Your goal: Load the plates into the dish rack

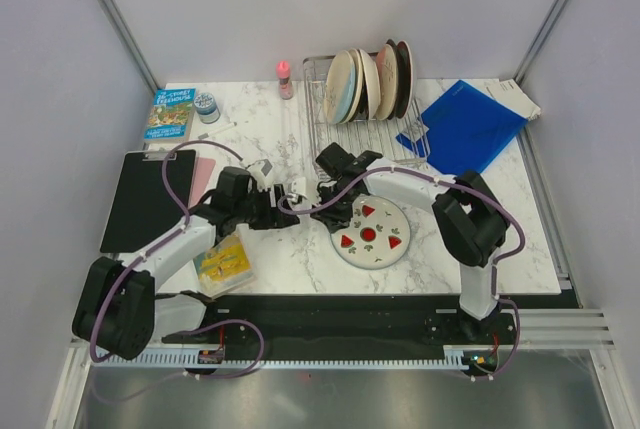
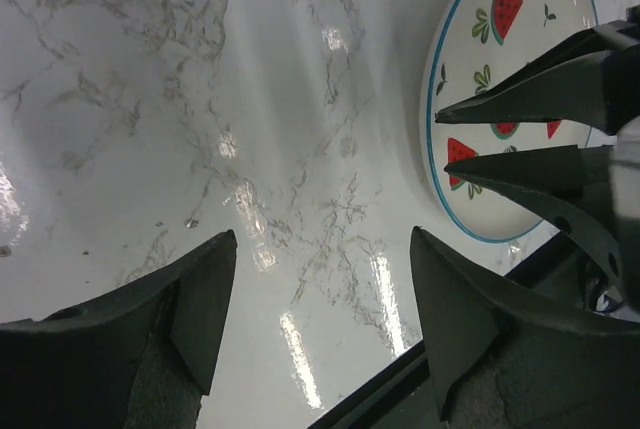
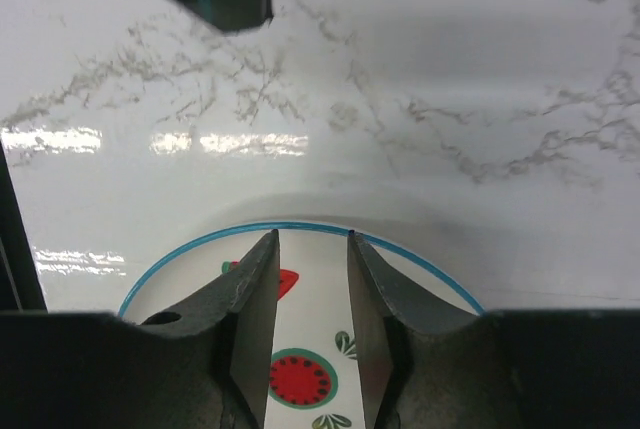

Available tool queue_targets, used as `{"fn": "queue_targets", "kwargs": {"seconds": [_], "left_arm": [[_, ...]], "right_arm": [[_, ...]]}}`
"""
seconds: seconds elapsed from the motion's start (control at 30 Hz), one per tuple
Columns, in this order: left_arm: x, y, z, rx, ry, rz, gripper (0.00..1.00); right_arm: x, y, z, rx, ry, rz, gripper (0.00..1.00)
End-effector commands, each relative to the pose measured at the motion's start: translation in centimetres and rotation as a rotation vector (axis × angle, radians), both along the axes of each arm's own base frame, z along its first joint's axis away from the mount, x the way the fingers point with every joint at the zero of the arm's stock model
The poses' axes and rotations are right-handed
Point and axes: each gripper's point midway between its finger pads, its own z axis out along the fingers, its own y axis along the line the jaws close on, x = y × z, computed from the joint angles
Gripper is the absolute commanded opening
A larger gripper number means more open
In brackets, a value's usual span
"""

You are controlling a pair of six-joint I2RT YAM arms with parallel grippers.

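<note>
A white plate with red watermelon shapes and a thin blue rim lies flat on the marble table. My right gripper hovers just over it, its tips at the plate's left rim. Its jaws are narrowly parted with nothing between them. My left gripper stands wide open over bare marble just left of the plate. It holds nothing. The right gripper's fingers reach in over the plate in the left wrist view. The dish rack at the back holds several upright plates.
A blue folder lies right of the rack. A book, a small tin and a pink bottle sit at the back left. A black clipboard and a yellow packet lie beside the left arm.
</note>
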Motion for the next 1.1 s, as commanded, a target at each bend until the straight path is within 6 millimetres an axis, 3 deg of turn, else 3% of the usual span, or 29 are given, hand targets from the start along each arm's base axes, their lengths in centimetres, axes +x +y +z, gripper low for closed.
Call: {"fn": "queue_targets", "kwargs": {"seconds": [0.0,0.07,0.1,0.13,0.17,0.2,0.23,0.3,0.33,0.43,0.57,0.73,0.83,0.87,0.93,1.03,1.07], "left_arm": [[-0.4,-1.7,0.3,-0.12,0.085,0.019,0.77],[-0.3,-2.3,-0.4,-0.138,0.141,0.031,0.77],[-0.2,-2.6,-0.7,-0.139,0.158,0.032,0.77],[-0.2,-3.1,-0.8,-0.148,0.178,0.029,0.77],[-0.3,-3.3,-1.8,-0.139,0.218,0.029,0.77],[0.0,-3.8,-1.7,-0.144,0.219,0.022,0.76],[-0.2,-4.4,-1.8,-0.149,0.231,0.007,0.75],[-0.3,-5.1,-2.7,-0.142,0.264,-0.001,0.72],[-0.5,-5.9,-2.6,-0.157,0.264,-0.017,0.7],[-1.2,-7.7,-3.1,-0.16,0.286,-0.059,0.69],[-0.7,-10.2,-3.0,-0.178,0.288,-0.111,0.68],[-0.6,-12.0,-4.6,-0.158,0.346,-0.11,0.66],[-0.8,-12.8,-4.9,-0.157,0.355,-0.109,0.5],[-1.1,-12.6,-5.3,-0.156,0.368,-0.106,0.39],[-1.4,-12.4,-5.6,-0.153,0.378,-0.099,0.33],[-2.2,-12.4,-5.5,-0.17,0.371,-0.15,0.14],[-2.8,-12.1,-5.7,-0.178,0.376,-0.16,0.02]], "right_arm": [[2.2,2.6,3.9,0.144,-0.002,-0.19,0.44],[3.0,1.5,6.8,0.215,-0.02,-0.326,0.47],[3.2,-0.8,6.2,0.201,0.003,-0.406,0.52],[3.3,-1.9,8.5,0.251,-0.018,-0.453,0.55],[3.3,-3.0,9.1,0.272,0.014,-0.54,0.57],[3.7,-5.8,8.3,0.266,0.044,-0.642,0.62],[3.7,-7.2,10.1,0.316,0.037,-0.708,0.64],[4.2,-10.7,9.7,0.328,0.093,-0.896,0.66],[4.2,-11.7,10.4,0.352,0.094,-0.946,0.67],[4.5,-14.7,10.1,0.374,0.177,-1.145,0.67],[3.4,-16.4,7.7,0.363,0.338,-1.3,0.67],[2.2,-18.4,5.1,0.32,0.391,-1.371,0.66],[0.8,-18.8,3.2,0.303,0.479,-1.395,0.65],[0.1,-18.8,2.4,0.291,0.515,-1.405,0.65],[-0.7,-18.3,1.6,0.297,0.589,-1.398,0.64],[-1.5,-17.3,0.6,0.333,0.671,-1.371,0.64],[-1.9,-17.2,0.2,0.328,0.685,-1.367,0.64]]}}
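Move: The watermelon plate lies flat, its middle some 19 cm to the left hand's right, about 1 cm back and 7 cm lower. From the right hand, whose fingertips are still at its left rim, the middle is about 8 cm to the right and 1 cm back. The dish rack's middle is roughly 23 cm ahead and 17 cm right of the left hand; the yellow booklet lies some 12 cm left and 8 cm back of that hand, at table height. The plate's left rim is taken over by the left hand, which drops about 4 cm, travels some 12 cm right, then sinks a little more, tipping its fingers down and closing them on the rim. The right hand comes free there, rises and swings right over the plate, opening and turning about 80 degrees clockwise, then descends back to its starting height with open fingers straddling the right rim. ##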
